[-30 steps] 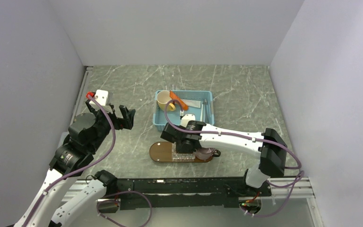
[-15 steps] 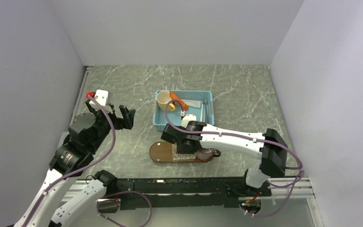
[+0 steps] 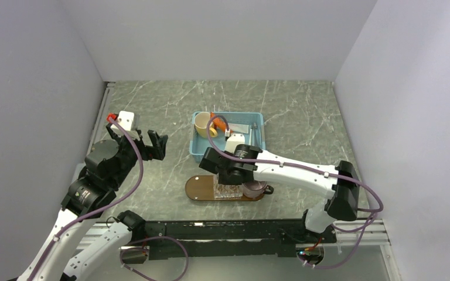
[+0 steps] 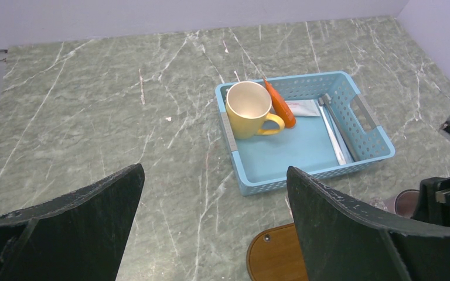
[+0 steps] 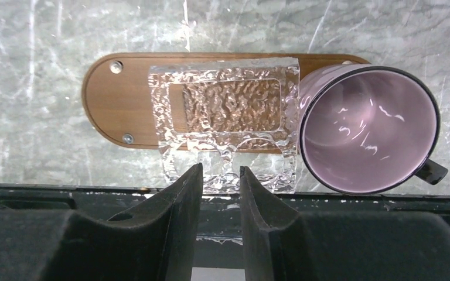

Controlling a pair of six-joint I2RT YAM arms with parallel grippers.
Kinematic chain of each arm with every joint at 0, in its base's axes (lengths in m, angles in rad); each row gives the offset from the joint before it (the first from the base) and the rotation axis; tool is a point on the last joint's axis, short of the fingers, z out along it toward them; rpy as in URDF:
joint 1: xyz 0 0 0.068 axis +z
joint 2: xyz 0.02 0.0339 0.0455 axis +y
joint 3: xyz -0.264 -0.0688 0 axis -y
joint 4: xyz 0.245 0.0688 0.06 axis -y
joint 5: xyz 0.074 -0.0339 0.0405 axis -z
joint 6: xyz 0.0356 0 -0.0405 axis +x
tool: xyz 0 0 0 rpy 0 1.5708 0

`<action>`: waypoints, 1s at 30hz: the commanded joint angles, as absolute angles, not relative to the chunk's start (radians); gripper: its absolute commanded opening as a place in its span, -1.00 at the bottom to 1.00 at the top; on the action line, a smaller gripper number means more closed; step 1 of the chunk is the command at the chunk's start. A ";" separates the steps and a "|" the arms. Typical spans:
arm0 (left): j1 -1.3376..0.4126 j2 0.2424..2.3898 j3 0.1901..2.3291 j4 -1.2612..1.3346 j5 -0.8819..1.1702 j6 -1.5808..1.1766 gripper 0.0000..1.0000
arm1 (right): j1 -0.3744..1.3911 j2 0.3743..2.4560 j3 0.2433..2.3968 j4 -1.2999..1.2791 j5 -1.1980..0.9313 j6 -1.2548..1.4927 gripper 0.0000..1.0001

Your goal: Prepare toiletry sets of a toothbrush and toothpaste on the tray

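The brown oval tray [image 3: 198,188] lies near the table's front edge and shows in the right wrist view [image 5: 111,99]. No tube or brush lies on it. The orange tube [image 4: 280,104], the white tube [image 4: 304,107] and the thin pale brushes [image 4: 331,126] lie in the blue basket [image 4: 234,146]. My right gripper [image 5: 221,171] hovers over the tray's near edge, its jaws a narrow gap apart with nothing between them. My left gripper [image 4: 214,172] is wide open and empty, raised left of the basket.
A clear textured glass holder [image 5: 228,111] and a purple mug [image 5: 366,134] sit on the tray. A yellow mug [image 4: 247,108] stands in the basket's left end. The black rail runs along the table's near edge. Walls close in on three sides.
My right wrist has shifted a little back toward the basket, away from the holder, and its cable now loops over the basket. The left arm has not moved.
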State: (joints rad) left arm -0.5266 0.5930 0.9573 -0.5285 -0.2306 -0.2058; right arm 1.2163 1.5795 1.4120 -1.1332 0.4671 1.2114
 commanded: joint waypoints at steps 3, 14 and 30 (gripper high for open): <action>-0.522 0.643 0.955 -0.511 -0.222 -0.245 0.98 | 1.221 1.478 1.490 -1.178 0.551 1.162 -0.34; -0.523 0.957 1.130 -0.617 -0.118 -0.294 0.98 | 1.116 1.279 1.426 -1.062 0.550 0.849 -0.31; -0.420 1.488 1.418 -0.719 0.036 -0.321 0.90 | 1.012 1.134 1.261 -0.944 0.481 0.671 -0.38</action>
State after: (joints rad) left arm -0.4465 1.4101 1.3502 -0.6861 -0.0227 -0.3023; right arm 1.0195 1.1740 1.2999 -1.0027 0.5098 0.7136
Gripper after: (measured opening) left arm 0.972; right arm 0.312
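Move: The yellow mug stands in the blue basket about 15 cm ahead of my left hand, 16 cm to its right and 26 cm below; the orange tube lies about 5 cm to the right of the mug, level with it. From my right hand the white toothbrush in the basket is roughly 19 cm ahead, 8 cm right and 12 cm down. The clear plastic holder is right below that hand, about 9 cm down, and the mauve mug 8 cm to its right. With my left fingers kept wide open, I reach forward and down about 11 cm each way and some 8 cm right towards the yellow mug, tipping the hand about 35 degrees downward. My right hand, already clear of the plastic holder, rises about 10 cm, then swings right over the mauve mug and a little forward, fingers still part-open and tilting up to point more forward. ##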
